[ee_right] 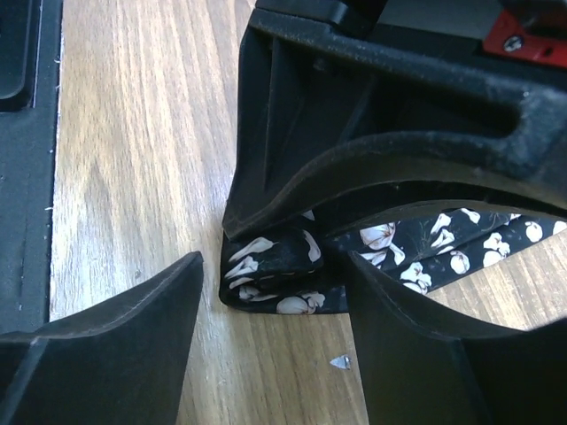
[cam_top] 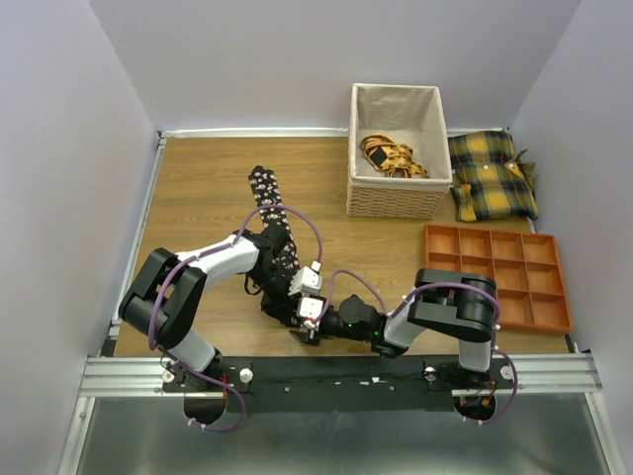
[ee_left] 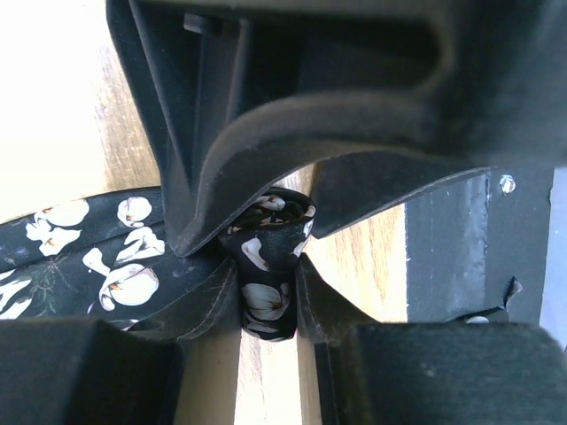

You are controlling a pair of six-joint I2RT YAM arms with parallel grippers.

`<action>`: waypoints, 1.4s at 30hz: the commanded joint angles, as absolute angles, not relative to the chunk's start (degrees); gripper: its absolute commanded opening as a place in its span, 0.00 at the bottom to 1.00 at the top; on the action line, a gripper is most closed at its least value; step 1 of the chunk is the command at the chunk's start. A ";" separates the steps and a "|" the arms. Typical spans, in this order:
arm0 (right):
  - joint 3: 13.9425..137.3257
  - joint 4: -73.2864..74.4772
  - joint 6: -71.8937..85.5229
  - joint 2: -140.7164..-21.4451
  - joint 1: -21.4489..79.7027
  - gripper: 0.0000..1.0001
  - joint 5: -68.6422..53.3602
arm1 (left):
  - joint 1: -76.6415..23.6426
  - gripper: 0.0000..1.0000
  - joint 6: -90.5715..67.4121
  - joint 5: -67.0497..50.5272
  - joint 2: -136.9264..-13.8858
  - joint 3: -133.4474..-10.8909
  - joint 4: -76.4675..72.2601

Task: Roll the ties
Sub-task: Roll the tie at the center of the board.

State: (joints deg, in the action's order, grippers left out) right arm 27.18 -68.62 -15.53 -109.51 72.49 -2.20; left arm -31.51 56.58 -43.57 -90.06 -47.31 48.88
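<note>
A black tie with white flowers [cam_top: 265, 190] lies as a strip running from the table's back left toward the near edge. Its near end is wound into a small coil [ee_right: 270, 266]. My left gripper [cam_top: 295, 300] is shut on that coil; in the left wrist view the coil [ee_left: 266, 266] sits pinched between the two pads, with the loose strip [ee_left: 97, 257] trailing left. My right gripper [ee_right: 275, 297] faces the left one across the coil. It stands open, one finger [ee_right: 133, 336] left of the coil and the other [ee_right: 416, 345] right of it, neither touching.
A lined wicker basket [cam_top: 396, 193] at the back holds a yellow patterned tie [cam_top: 391, 156]. Yellow-and-black plaid cushions [cam_top: 492, 176] lie to its right. An orange compartment tray [cam_top: 499, 275] sits at the right. A black rail [cam_top: 336, 374] runs along the near edge.
</note>
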 commanded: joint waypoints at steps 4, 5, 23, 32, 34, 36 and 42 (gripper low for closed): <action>29.62 -66.09 -16.70 -111.27 72.60 0.63 -3.69 | -31.64 0.25 58.80 -45.17 -90.62 -47.64 51.24; 29.71 -66.18 -16.70 -111.44 72.42 0.63 -3.78 | -31.64 0.25 58.80 -45.09 -90.44 -47.55 51.15; 28.57 -66.36 -13.54 -111.27 71.98 0.20 -5.36 | -31.82 0.37 59.16 -43.95 -90.18 -46.85 51.16; 28.04 -66.36 -6.07 -111.18 71.98 0.15 -5.28 | -31.73 0.80 55.28 -40.96 -88.42 -46.93 46.67; 27.86 -66.27 -3.80 -111.44 71.98 0.14 -4.75 | -31.12 0.85 56.51 -41.39 -87.54 -46.23 47.63; 27.42 -66.79 -1.86 -111.71 71.98 0.14 -4.40 | -30.50 0.99 57.57 -41.66 -85.61 -44.83 47.03; 25.58 -69.35 7.81 -112.41 71.90 0.13 -5.01 | -28.57 0.99 54.59 -41.92 -80.07 -42.89 41.67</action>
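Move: Between the left fingers, right at their hand point, is the tie's rolled near end, still pinched. From this left hand the tie's flat strip has its middle about 18 cm ahead and 3 cm left and its far end some 34 cm ahead and 7 cm left, both about 2 cm lower; the board's front edge is roughly 8 cm back, level sideways. From the right hand the roll is about 2 cm left, level fore and aft and in height. Reaching about 1 cm left around the roll, the right hand closes its open fingers and pinches it while the left still holds, then draws back about 1 cm and rolls some 10 degrees about its own finger line, top going forward. The left eases back about 1 cm with the roll, opens wide to let go, lifts about 1 cm and starts forward. ##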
